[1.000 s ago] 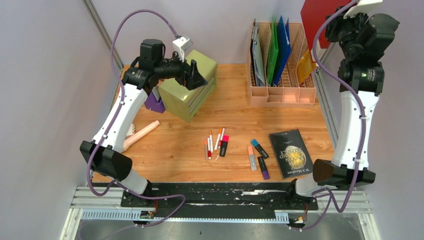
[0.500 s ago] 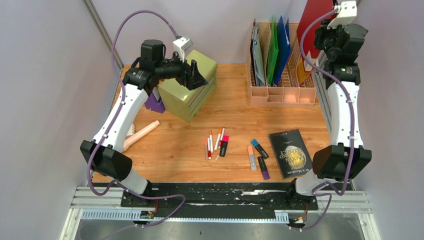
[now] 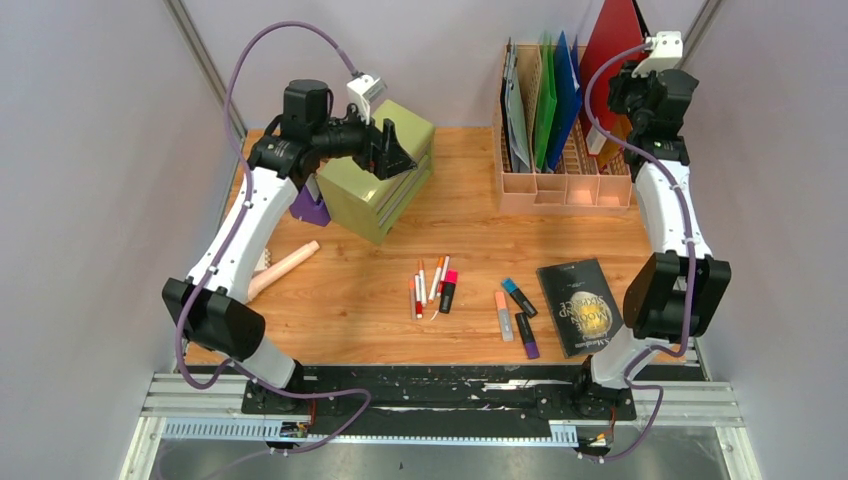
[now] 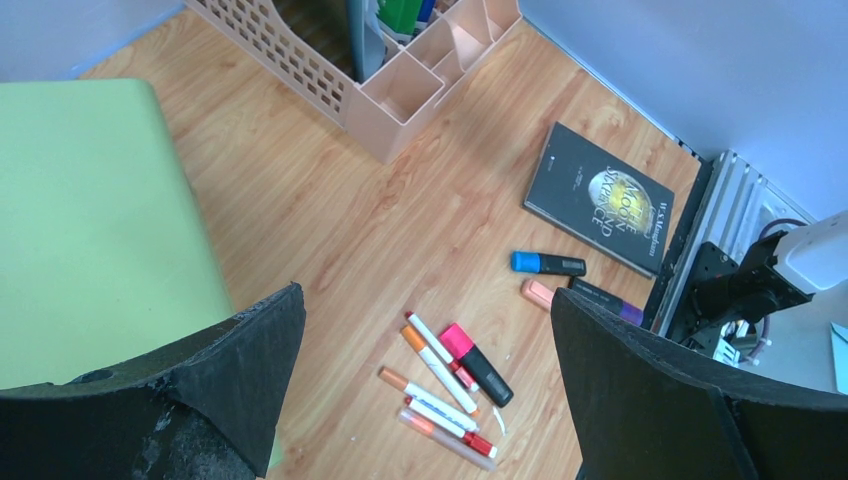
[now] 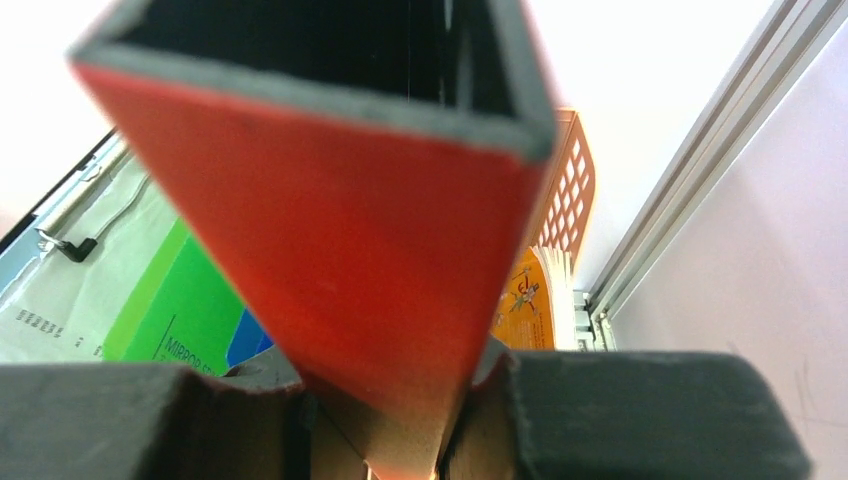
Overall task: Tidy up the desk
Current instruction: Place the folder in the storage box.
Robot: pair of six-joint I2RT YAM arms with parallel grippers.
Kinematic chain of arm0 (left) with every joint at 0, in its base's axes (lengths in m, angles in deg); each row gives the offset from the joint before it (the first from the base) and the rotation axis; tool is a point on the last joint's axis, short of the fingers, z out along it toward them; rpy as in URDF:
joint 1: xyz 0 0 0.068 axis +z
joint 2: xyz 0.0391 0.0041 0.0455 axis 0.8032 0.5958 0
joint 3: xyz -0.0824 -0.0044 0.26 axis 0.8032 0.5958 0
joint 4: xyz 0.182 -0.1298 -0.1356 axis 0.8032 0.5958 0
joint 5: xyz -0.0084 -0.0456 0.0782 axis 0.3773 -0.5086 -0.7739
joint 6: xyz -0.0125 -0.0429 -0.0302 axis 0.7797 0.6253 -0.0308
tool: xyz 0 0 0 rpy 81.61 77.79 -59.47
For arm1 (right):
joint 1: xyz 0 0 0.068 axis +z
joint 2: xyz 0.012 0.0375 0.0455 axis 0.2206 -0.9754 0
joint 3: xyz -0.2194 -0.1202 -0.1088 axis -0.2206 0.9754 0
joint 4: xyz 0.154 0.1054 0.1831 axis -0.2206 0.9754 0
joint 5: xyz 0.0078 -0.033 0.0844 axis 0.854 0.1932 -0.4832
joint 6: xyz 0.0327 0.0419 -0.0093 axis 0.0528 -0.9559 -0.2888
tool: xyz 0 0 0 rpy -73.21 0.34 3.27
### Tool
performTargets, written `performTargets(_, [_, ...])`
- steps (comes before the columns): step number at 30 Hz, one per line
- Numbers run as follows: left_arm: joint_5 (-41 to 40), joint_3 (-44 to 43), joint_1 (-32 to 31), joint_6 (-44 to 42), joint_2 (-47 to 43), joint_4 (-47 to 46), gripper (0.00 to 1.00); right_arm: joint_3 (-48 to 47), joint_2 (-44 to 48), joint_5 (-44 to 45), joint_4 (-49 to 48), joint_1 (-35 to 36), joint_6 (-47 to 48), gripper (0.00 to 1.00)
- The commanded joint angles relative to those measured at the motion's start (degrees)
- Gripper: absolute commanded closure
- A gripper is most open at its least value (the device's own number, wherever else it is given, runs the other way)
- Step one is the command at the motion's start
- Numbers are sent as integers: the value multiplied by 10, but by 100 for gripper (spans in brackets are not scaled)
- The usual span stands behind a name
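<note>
The desk [image 3: 480, 235] is orange-brown wood with a metal rail [image 3: 400, 385] at its near edge. My right gripper [image 3: 632, 95] hangs over the right end of the peach file rack [image 3: 565, 190], shut on the right edge of a red folder [image 3: 612, 35] that stands upright. In the right wrist view the red folder [image 5: 340, 220] fills the space between the fingers of the right gripper [image 5: 400, 410]. My left gripper [image 3: 395, 150] is open and holds nothing, hovering at the olive-green drawer chest [image 3: 385, 170]. In its wrist view the left gripper [image 4: 425, 295] frames the pens on the desk.
Several pens [image 3: 430, 285] and highlighters [image 3: 515, 310] lie loose mid-desk, with a black book [image 3: 582, 305] to their right. A peach cylinder [image 3: 283, 268] and a purple object [image 3: 308, 205] lie at the left. The rack holds green, blue and grey folders [image 3: 545, 100] and a yellow booklet [image 5: 525, 305].
My right arm has swung left and lower with the red folder, from the far right corner to over the rack's right end. The left arm has not moved.
</note>
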State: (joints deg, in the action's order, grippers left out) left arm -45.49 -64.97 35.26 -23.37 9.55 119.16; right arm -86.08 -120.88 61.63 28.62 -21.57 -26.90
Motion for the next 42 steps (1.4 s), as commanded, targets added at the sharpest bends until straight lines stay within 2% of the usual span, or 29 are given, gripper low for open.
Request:
performTargets(1, [10, 1, 2, 10, 6, -18, 0, 17, -5, -7, -139, -3, -18, 100])
performTargets(13, [36, 7, 2, 27, 22, -31, 0, 115, -32, 5, -243, -3, -54, 100])
performTargets(20, [42, 11, 2, 33, 26, -34, 0, 151, -44, 14, -303, -2, -33, 100])
performTargets(34, [47, 10, 2, 38, 36, -38, 0, 132, -66, 9, -303, -1, -33, 100])
performTargets(42, [50, 9, 2, 37, 37, -36, 0, 147, -82, -3, -302, 1, 7, 100])
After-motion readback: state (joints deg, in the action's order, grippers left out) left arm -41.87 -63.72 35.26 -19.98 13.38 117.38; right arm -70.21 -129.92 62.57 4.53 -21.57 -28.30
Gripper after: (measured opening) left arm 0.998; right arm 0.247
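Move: The right hand holds the red folder by its near edge above the storage box; the free slot's middle lies about 12 cm ahead, in line sideways and some 25 cm below. The blue folder stands roughly 5 cm left of the slot and the yellow book about 6 cm right of it, both about as far ahead as the slot. From the left hand, the slot is some 30 cm ahead, 45 cm right and 25 cm lower. Right hand lowers the still-gripped red folder some 12 cm into the slot, pausing midway, easing about 4 cm forward. ##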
